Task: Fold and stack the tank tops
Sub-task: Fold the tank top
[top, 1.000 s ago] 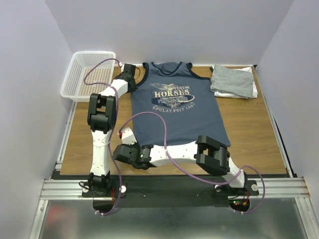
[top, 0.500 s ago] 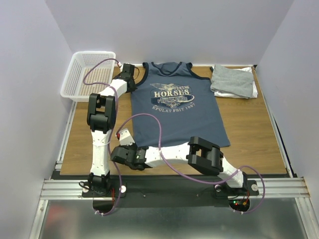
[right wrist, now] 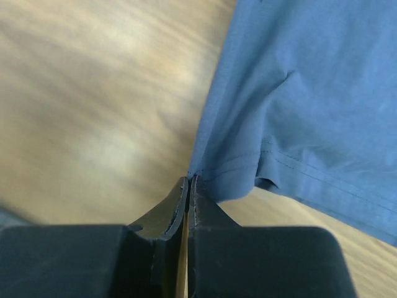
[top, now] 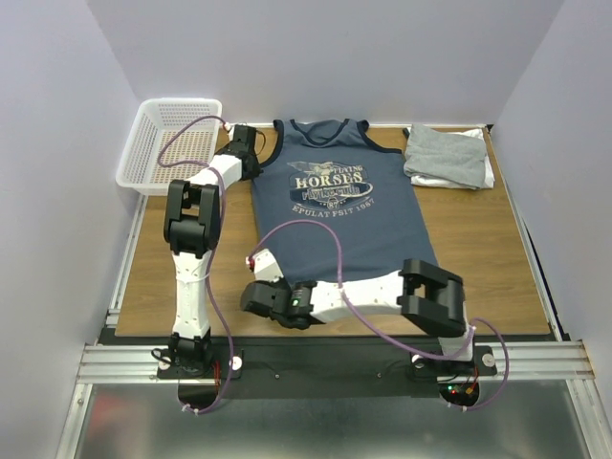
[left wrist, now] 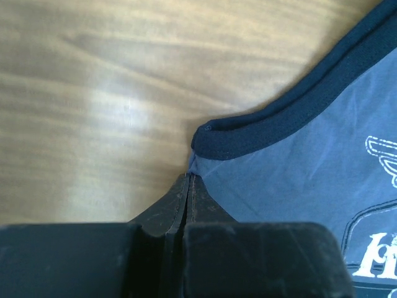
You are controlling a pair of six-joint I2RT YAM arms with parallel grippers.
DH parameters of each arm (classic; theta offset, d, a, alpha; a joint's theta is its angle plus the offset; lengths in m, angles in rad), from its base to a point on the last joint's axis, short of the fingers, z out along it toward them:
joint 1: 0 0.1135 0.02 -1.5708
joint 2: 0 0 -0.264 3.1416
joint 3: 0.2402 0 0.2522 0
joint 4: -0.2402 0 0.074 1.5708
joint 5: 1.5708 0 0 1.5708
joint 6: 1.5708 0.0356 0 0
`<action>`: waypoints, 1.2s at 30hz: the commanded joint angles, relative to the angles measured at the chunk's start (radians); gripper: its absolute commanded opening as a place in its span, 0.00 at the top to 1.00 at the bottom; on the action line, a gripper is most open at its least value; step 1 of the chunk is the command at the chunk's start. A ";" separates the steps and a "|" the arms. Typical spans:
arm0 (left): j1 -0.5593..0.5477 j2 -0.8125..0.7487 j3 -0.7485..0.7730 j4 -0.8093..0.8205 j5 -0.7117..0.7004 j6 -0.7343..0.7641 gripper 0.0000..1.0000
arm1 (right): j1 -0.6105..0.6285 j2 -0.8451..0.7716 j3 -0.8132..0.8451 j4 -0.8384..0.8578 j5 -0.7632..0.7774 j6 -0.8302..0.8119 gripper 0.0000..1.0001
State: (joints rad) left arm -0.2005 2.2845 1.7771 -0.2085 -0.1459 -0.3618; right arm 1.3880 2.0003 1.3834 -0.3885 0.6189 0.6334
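Note:
The navy tank top (top: 339,206) with a pale "HORSES" print lies flat, front up, in the middle of the table. My left gripper (top: 254,164) is at its left armhole. In the left wrist view the left gripper (left wrist: 189,178) is shut on the navy tank top (left wrist: 298,167), pinching it just below the dark trim. My right gripper (top: 261,279) is at the near left hem corner. In the right wrist view the right gripper (right wrist: 190,180) is shut on that corner of the navy tank top (right wrist: 310,93). Folded grey and white tank tops (top: 448,158) are stacked at the back right.
A white mesh basket (top: 170,143) stands at the back left corner. Bare wooden table (top: 478,249) shows to the right of the shirt and on its left by the left arm. The right arm's elbow (top: 432,298) hangs over the near edge.
My right gripper has closed onto the hem corner and shifted a little to the right, its elbow swinging right too. The left gripper has stayed shut at the armhole.

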 commanded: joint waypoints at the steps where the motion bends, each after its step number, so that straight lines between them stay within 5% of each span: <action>1: 0.006 -0.114 -0.068 0.046 0.009 -0.054 0.99 | 0.006 -0.135 -0.078 0.071 -0.132 0.025 1.00; 14: 0.004 -0.212 -0.163 0.084 -0.006 -0.078 1.00 | 0.006 -0.262 -0.196 0.123 -0.327 0.066 1.00; 16: 0.004 -0.238 -0.182 0.101 -0.006 -0.072 0.92 | 0.008 -0.248 -0.196 0.129 -0.340 0.075 1.00; 18: 0.004 -0.266 -0.203 0.121 -0.020 -0.068 0.74 | 0.006 -0.239 -0.195 0.134 -0.344 0.081 1.00; 22: 0.006 -0.280 -0.209 0.124 -0.046 -0.062 0.62 | 0.006 -0.232 -0.184 0.138 -0.347 0.089 1.00; 36: 0.007 -0.269 -0.228 0.017 -0.083 -0.106 0.62 | 0.002 -0.219 -0.162 0.138 -0.320 0.121 1.00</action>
State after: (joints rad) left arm -0.2005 2.0724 1.5768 -0.1822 -0.2066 -0.4507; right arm 1.3888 1.7821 1.1828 -0.2836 0.2836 0.7376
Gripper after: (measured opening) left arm 0.361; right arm 0.034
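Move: The left hand is closed on the tank top's left armhole corner, just above the table; from it the Horses print lies about 19 cm right and 3 cm back, and the white basket some 27 cm left and 8 cm ahead. The right hand holds the bottom-left hem corner; the table's near edge is roughly 8 cm straight behind it and 2 cm lower, the Horses print about 39 cm ahead and 14 cm right. The right hand keeps its pinch on the hem corner and draws it back about 6 cm to the table's near edge, first rising 3 to 4 cm, then sinking a little and tipping its fingers steeper, roughly 15 degrees. The left hand, still pinching the armhole corner, goes back some 3 cm with it, then opens its fingers about a third, lets go of the cloth and lifts, ending about 4 cm higher over the armhole band. ##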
